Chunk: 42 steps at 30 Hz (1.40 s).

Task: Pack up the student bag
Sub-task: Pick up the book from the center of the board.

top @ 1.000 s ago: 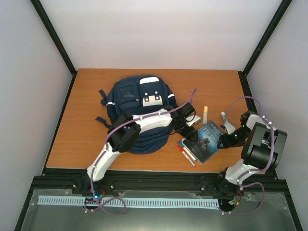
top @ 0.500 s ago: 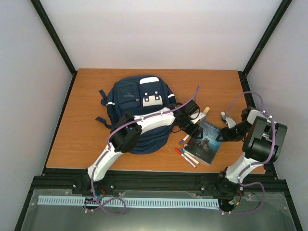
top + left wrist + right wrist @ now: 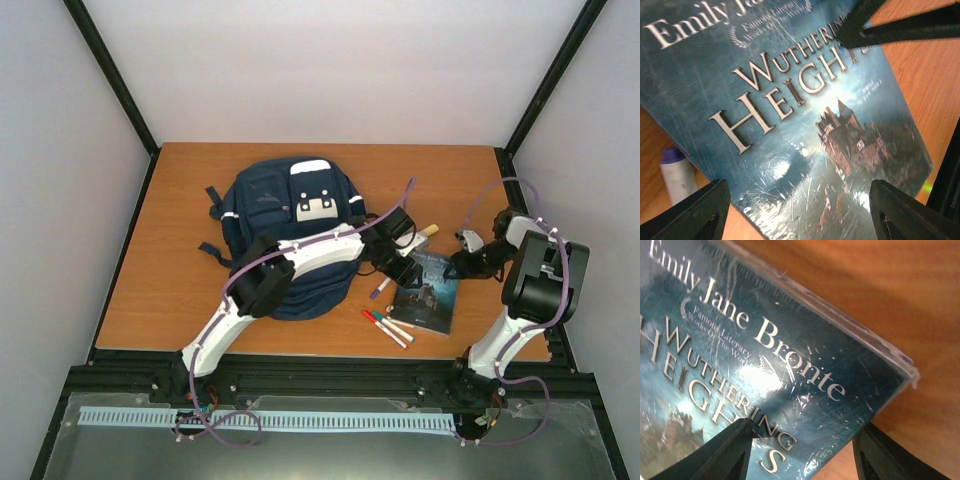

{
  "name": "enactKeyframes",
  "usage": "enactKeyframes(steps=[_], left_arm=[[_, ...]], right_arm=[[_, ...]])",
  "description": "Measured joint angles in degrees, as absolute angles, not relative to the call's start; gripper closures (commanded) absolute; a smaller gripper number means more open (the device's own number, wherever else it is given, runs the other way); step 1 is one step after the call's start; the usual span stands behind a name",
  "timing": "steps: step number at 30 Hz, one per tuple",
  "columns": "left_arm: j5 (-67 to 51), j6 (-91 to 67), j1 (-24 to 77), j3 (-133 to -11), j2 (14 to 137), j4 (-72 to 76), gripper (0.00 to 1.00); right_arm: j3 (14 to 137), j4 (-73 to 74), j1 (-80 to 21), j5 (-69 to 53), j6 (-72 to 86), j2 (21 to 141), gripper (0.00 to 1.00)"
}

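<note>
The student bag (image 3: 290, 230), navy with a white front patch, lies flat at the table's middle left. Right of it lies a dark blue book, "Wuthering Heights" (image 3: 428, 293) (image 3: 805, 115) (image 3: 765, 370). My left gripper (image 3: 397, 264) (image 3: 800, 220) hangs open just above the book's cover, its fingertips (image 3: 690, 212) wide apart. My right gripper (image 3: 462, 263) (image 3: 805, 455) is open at the book's far right corner. One of its fingers (image 3: 722, 450) rests over the cover and the other sits off the edge above the wood. Nothing is held.
A purple-capped marker (image 3: 380, 288) (image 3: 675, 172) lies by the book's left edge. Red and green markers (image 3: 385, 328) lie in front of the book. A pale stick-shaped thing (image 3: 428, 231) lies behind the book. The left arm reaches over the bag.
The book has turned and slid a little toward the far side, uncovering the purple marker. My right gripper moved farther back and left along the book, its jaws narrowing slightly. The left gripper barely shifted.
</note>
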<state>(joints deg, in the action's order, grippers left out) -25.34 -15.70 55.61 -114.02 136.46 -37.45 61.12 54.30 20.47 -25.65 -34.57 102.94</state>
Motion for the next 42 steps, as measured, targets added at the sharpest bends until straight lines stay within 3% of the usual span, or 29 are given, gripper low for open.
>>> enactKeyframes(steps=[15,42], left_arm=[[-24.4,-29.8,55.7,-96.4,126.0,-32.3,0.22],[-26.7,-49.9,55.6,-96.1,130.2,-19.9,0.17]], right_arm=[[62.3,51.4,16.6,-24.4,-32.0,100.3,0.43],[56.9,50.3,17.3,-25.3,-32.5,99.3,0.68]])
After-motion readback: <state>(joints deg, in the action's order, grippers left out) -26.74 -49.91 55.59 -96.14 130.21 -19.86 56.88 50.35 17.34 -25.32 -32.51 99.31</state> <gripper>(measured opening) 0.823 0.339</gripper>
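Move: The book lies flat between the hands, its middle about 4 cm to the left hand's right, 2 cm back and 3 cm below. A purple-capped marker is some 7 cm to the left of that hand and 1 cm back; the cream stick is about 11 cm ahead of it and 3 cm right. From the right hand, at the book's upper right, the book's middle is about 5 cm left, 5 cm back and 1 cm lower. Against the book's right edge, the right hand pushes about 2.5 cm forward and a little left, hops up 2 cm, comes back and settles low again, closing its fingers partway over that edge. The left hand swings some 4 cm left and back off the cover, then returns most of the way and sinks slightly to the book's left edge, fingers staying wide, turning about 25 degrees counter-clockwise and tilting. ##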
